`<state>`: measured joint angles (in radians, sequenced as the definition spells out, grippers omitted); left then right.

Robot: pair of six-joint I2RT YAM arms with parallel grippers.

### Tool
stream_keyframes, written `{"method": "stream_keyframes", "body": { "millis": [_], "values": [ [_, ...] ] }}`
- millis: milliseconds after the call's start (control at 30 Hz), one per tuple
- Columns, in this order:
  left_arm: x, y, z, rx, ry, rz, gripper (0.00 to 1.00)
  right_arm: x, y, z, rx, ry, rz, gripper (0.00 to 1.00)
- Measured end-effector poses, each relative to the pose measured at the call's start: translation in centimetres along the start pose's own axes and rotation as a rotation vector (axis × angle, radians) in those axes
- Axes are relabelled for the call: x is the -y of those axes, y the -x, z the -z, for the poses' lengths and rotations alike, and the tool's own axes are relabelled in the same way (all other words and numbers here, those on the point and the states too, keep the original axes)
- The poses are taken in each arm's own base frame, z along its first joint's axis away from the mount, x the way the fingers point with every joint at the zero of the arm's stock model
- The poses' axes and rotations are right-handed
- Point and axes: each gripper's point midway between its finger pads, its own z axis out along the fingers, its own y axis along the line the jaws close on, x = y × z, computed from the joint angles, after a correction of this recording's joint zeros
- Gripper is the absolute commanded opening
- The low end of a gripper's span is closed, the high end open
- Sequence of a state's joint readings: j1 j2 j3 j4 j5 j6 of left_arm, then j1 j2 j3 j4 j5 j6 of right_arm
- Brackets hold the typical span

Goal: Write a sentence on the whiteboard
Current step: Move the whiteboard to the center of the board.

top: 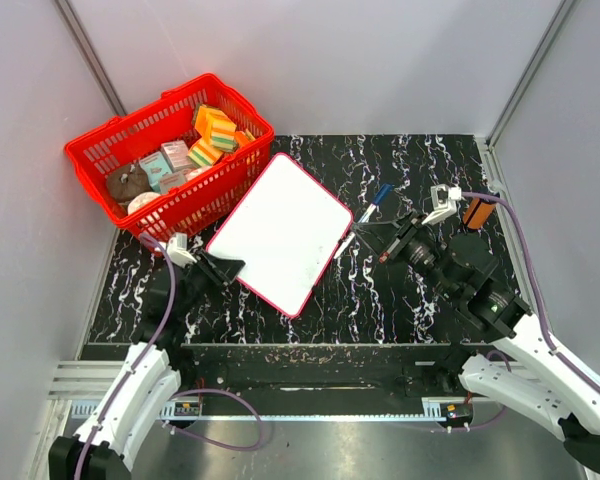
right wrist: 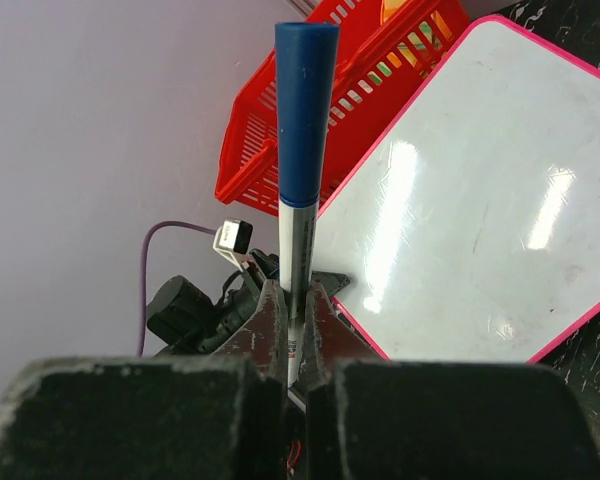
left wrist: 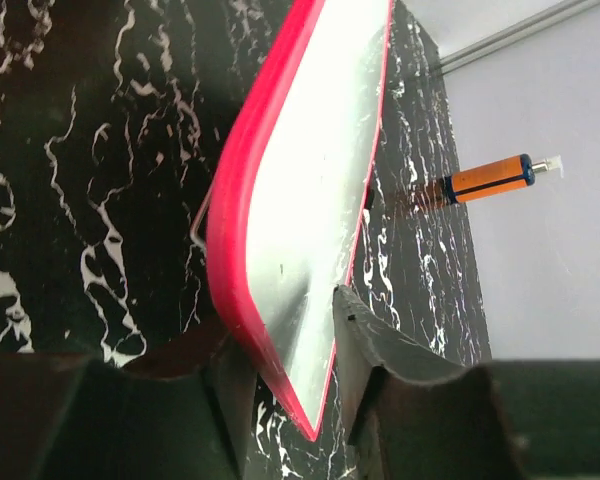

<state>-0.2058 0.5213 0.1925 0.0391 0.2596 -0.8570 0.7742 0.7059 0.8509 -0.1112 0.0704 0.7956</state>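
Note:
The whiteboard (top: 280,230) lies slanted mid-table, white with a pink rim, its face blank. No blue sentence shows on it in any view. My left gripper (top: 228,268) is closing on the board's near left corner. In the left wrist view the left gripper (left wrist: 285,345) has one finger on the white face and one behind the rim of the whiteboard (left wrist: 310,170). My right gripper (top: 372,238) is shut on a marker (top: 360,222) just right of the board. In the right wrist view the right gripper (right wrist: 298,300) holds the marker (right wrist: 302,130) blue end up, and the whiteboard (right wrist: 480,220) lies beyond.
A red basket (top: 110,150) of sponges and small packs stands at the back left, touching the board's far edge; it also shows in the right wrist view (right wrist: 270,130). An orange cylinder (top: 477,212) stands at the right wall, seen too in the left wrist view (left wrist: 485,178). Walls enclose the table.

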Motion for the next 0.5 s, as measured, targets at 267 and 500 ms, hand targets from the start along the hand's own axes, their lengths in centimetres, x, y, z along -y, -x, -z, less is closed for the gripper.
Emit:
{"method": "stream_keyframes", "body": {
  "millis": [267, 500],
  "values": [
    [2.1, 0.3, -0.6, 0.002, -0.122, -0.032, 0.00, 0.3, -0.3, -0.3, -0.010, -0.011, 0.009, 0.00],
    [2.1, 0.2, -0.7, -0.011, -0.140, -0.073, 0.00, 0.4, -0.3, -0.3, -0.010, -0.011, 0.017, 0.00]
  ]
}}
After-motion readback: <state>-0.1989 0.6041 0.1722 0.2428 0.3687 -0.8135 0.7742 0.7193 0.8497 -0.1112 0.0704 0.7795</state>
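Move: The left hand already straddles the whiteboard's near-left rim, one finger above it and one below; the board's middle lies about 7 cm ahead and 8 cm right, nearly level. The red basket's middle is some 20 cm ahead and 13 cm left of the hand, slightly lower. From the right hand, which holds the marker aloft, the whiteboard's middle lies some 13 cm left, 7 cm ahead and about 24 cm below. The left fingers shut from nearly half open and pinch the whiteboard's near-left pink rim between the upper and lower finger, quickly at first, then keep that hold. As they close, the hand eases about 1.5 cm to the right and as much up, its fingertips tilting up and swinging clockwise by some 5 degrees each, then it settles in place. ##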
